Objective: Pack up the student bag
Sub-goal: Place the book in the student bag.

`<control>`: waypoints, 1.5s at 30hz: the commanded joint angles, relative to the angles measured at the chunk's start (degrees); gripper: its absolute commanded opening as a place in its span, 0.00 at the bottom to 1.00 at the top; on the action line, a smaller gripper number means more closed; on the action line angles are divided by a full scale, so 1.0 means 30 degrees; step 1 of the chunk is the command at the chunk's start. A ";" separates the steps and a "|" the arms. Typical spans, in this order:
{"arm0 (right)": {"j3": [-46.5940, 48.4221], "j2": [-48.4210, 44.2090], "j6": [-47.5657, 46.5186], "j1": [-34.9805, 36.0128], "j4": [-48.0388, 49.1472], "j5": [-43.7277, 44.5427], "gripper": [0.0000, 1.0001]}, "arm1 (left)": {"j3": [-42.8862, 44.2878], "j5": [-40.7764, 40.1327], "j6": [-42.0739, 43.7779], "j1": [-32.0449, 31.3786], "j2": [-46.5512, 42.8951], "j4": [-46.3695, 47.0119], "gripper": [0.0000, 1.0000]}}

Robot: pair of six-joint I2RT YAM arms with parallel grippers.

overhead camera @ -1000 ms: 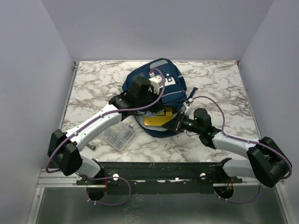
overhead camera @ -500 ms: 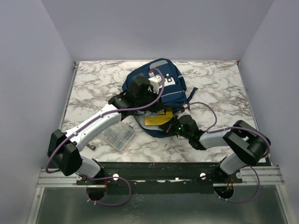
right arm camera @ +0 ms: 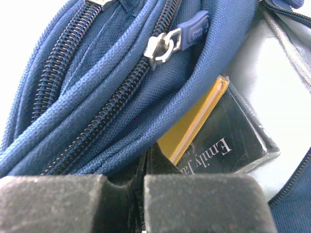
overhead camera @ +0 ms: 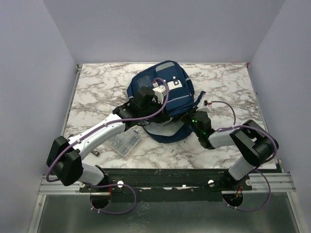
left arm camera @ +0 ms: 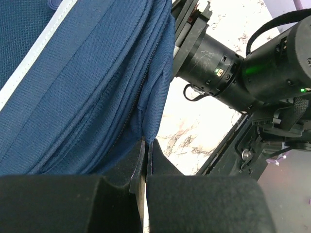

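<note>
The navy student bag (overhead camera: pixel 167 90) lies at the middle back of the table, its open mouth facing the arms. My left gripper (overhead camera: pixel 156 114) is shut on a fold of the bag's blue fabric (left arm camera: pixel 87 82) at the near edge; the fold runs straight into the fingertips (left arm camera: pixel 146 141). My right gripper (overhead camera: pixel 181 120) is at the mouth's right side, shut with the tips (right arm camera: pixel 146 156) just under the zipper rim. A black and yellow book (right arm camera: pixel 221 138) lies inside on the grey lining. A zipper pull (right arm camera: pixel 167 42) hangs above it.
A small clear plastic box (overhead camera: pixel 122 141) sits on the marble table (overhead camera: pixel 97 87) near the left arm's elbow. The right arm's wrist (left arm camera: pixel 228 73) is close in front of the left gripper. Purple cables loop over both arms. A black rail (overhead camera: pixel 160 177) borders the near edge.
The right gripper has swung in to the bag's mouth and closed just under its rim. The yellow book, seen from above earlier, is now covered by the bag's edge. The left gripper shifted slightly nearer.
</note>
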 commanded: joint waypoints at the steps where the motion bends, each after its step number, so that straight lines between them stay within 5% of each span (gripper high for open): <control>1: -0.0512 -0.2203 -0.0443 -0.0474 -0.1205 -0.1122 0.00 | -0.0287 0.0310 -0.0501 0.0002 -0.0143 0.0832 0.00; 6: -0.2700 -0.7175 -0.1449 -0.0966 -0.6715 -0.1770 0.01 | -0.0302 0.0397 -0.0650 0.0047 0.0668 0.1138 0.00; 13: -0.2447 -1.3941 -0.4618 -0.4289 -1.4564 -0.3131 0.30 | -0.0752 0.0491 -0.1249 0.0100 0.1528 0.1368 0.00; 21: 0.1658 -1.1236 -0.5179 -0.5822 -1.6218 -0.8579 0.47 | -0.1272 0.1066 -0.2229 0.0100 0.2331 0.1804 0.00; 24: 0.2481 -0.9359 -0.4661 -0.5910 -1.5343 -1.1125 0.62 | -0.1473 0.1254 -0.2348 0.0089 0.2323 0.1817 0.01; 27: 0.2858 -0.7979 -0.3709 -0.5900 -1.5129 -1.2992 0.81 | -0.1508 0.2090 -0.2333 0.0138 0.2141 0.1769 0.24; 30: 0.2280 -0.7514 -0.3250 -0.5850 -1.4508 -1.3723 0.87 | -0.2047 0.2430 -0.2347 0.0522 0.1002 0.1798 0.51; 33: 0.1879 -0.8374 -0.3634 -0.4945 -1.5768 -1.1903 0.96 | -0.2749 0.2537 -0.2373 0.1688 -0.0338 0.1472 0.63; 38: 0.0977 -0.9484 -0.3005 -0.3835 -1.6624 -1.1459 0.98 | -0.4120 0.1620 -0.3208 0.5352 -0.2658 0.0916 0.80; 45: -0.0648 -0.9528 0.0744 -0.2106 -1.5569 -0.9853 0.99 | -0.5632 0.0996 -0.5131 0.9503 -0.4456 0.1385 0.80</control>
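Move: My left hand keeps the bag's flap edge pinched; the front rim of the bag's opening, where the flap goes, lies about 16 cm below it and 5 cm nearer me. The clear box is some 22 cm to its left, 5 cm nearer me and 19 cm lower. My closed right fingers are under the flap: the yellow book's middle is about 5 cm ahead, 7 cm left and 2 cm below, the front rim 15 cm back, 7 cm left and 6 cm lower. I draw my shut right fingers out of the bag, back, right and up, well clear of the book, while my left hand lowers the pinched flap about 6 cm, then opens and lets go, swinging left and forward some 14 cm. My right hand swings back left some 10 cm, opening wide, then draws back and down towards the flap's front. ##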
